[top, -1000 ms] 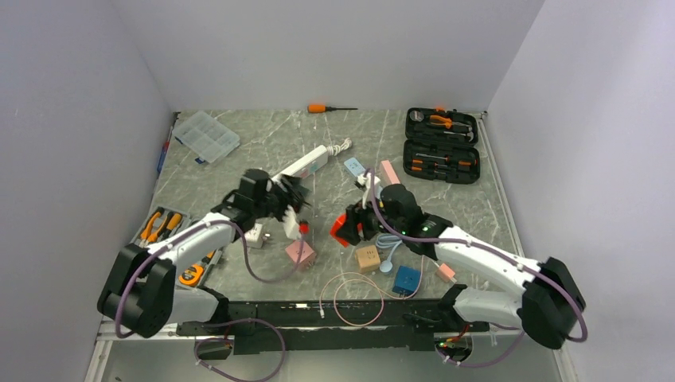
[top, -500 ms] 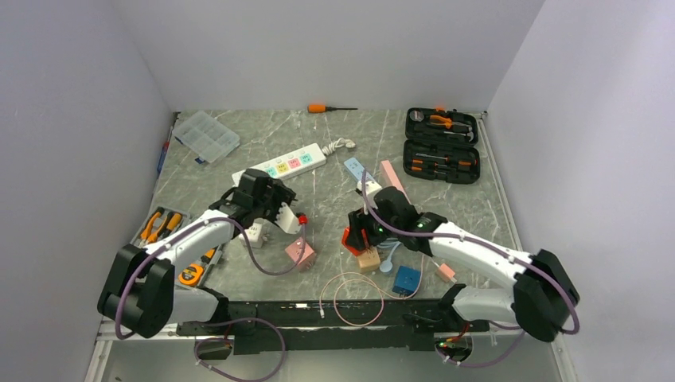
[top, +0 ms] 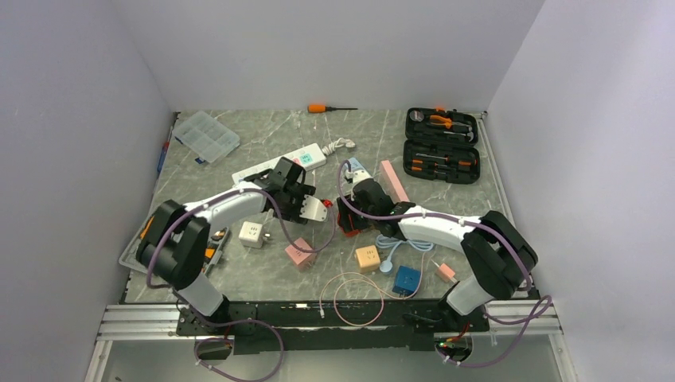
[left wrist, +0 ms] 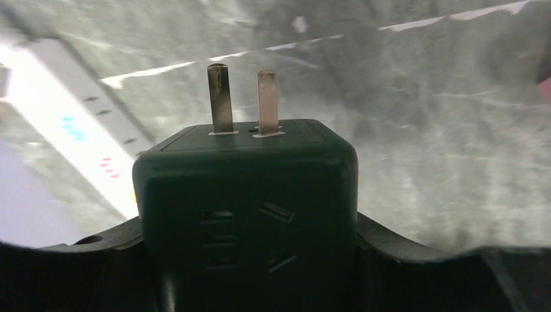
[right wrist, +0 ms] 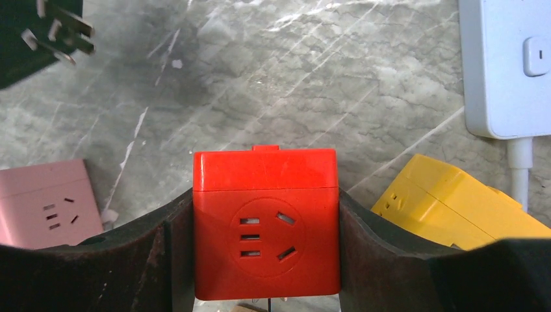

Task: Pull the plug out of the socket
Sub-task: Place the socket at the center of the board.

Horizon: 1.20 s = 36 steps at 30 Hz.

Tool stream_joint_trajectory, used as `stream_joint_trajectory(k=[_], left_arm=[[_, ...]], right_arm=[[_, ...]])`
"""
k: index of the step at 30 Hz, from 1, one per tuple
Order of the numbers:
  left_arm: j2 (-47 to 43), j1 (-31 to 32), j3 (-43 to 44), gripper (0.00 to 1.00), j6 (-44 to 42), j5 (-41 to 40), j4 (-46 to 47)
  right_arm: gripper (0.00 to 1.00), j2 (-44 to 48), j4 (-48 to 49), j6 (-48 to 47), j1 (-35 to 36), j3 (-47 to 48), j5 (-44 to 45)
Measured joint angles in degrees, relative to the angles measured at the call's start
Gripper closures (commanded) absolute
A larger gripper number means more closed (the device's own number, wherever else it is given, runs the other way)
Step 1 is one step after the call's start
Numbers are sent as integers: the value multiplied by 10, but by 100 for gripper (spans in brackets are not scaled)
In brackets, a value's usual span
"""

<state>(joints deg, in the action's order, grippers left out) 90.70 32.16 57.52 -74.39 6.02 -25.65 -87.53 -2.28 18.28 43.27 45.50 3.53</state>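
The plug (left wrist: 247,195) is a dark cube adapter with two metal prongs pointing away from the wrist. My left gripper (left wrist: 247,234) is shut on it, one finger (left wrist: 97,260) on each side. The socket (right wrist: 266,214) is a red cube with its outlet face up, and my right gripper (right wrist: 266,227) is shut on its sides. In the right wrist view the plug (right wrist: 39,32) hangs at the top left, its prongs bare and apart from the socket. From above, the left gripper (top: 309,205) and right gripper (top: 350,216) sit close together at mid-table.
A pink cube (right wrist: 45,201) lies left of the socket and a yellow one (right wrist: 455,201) lies to its right. A white power strip (top: 278,165) is behind the left gripper. White (top: 251,232), tan (top: 367,257) and blue (top: 407,278) cubes, a coiled cable (top: 354,298) and a tool case (top: 440,146) lie around.
My left gripper has come down and turned with the plug. The right gripper has carried the red socket down and slightly back, so both now meet near the centre.
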Motion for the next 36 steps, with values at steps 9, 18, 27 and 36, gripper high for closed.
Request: stream_joint_trajectory(k=[9, 18, 27, 36], left_arm=[[59, 11, 15, 72, 133, -1, -43], [60, 38, 5, 3, 212, 16, -39], [76, 34, 182, 1, 322, 112, -165], [156, -116, 478, 1, 391, 222, -279]], right_arm=[[17, -15, 36, 16, 0, -14, 33], [5, 31, 26, 34, -3, -40, 50], [5, 145, -23, 38, -39, -30, 64], [5, 186, -54, 52, -93, -10, 53]])
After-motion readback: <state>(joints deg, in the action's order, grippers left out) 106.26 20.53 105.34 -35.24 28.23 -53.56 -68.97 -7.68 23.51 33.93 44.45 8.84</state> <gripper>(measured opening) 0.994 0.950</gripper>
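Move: Close below and behind the left hand, about 5 cm back, 1 cm right and 5 cm down, is the bare table spot for the green socket it holds; the pink socket lies 8 cm behind that spot, the white one 13 cm to its left and 3 cm nearer. The right hand's red socket goes about 1 cm ahead and 3 cm below it, with the yellow socket 2 cm ahead and 7 cm right, the beige 8 cm back and 4 cm right. Lowering the still-held green socket, the left hand goes about 5 cm down and 5 cm back with a slight counter-clockwise turn, opens wide to let go, then swings up some 18 cm and forward towards the power strip, tilting. The right hand eases the red socket about 1 cm forward and down, opens, then rises and withdraws to the right over the yellow socket. ##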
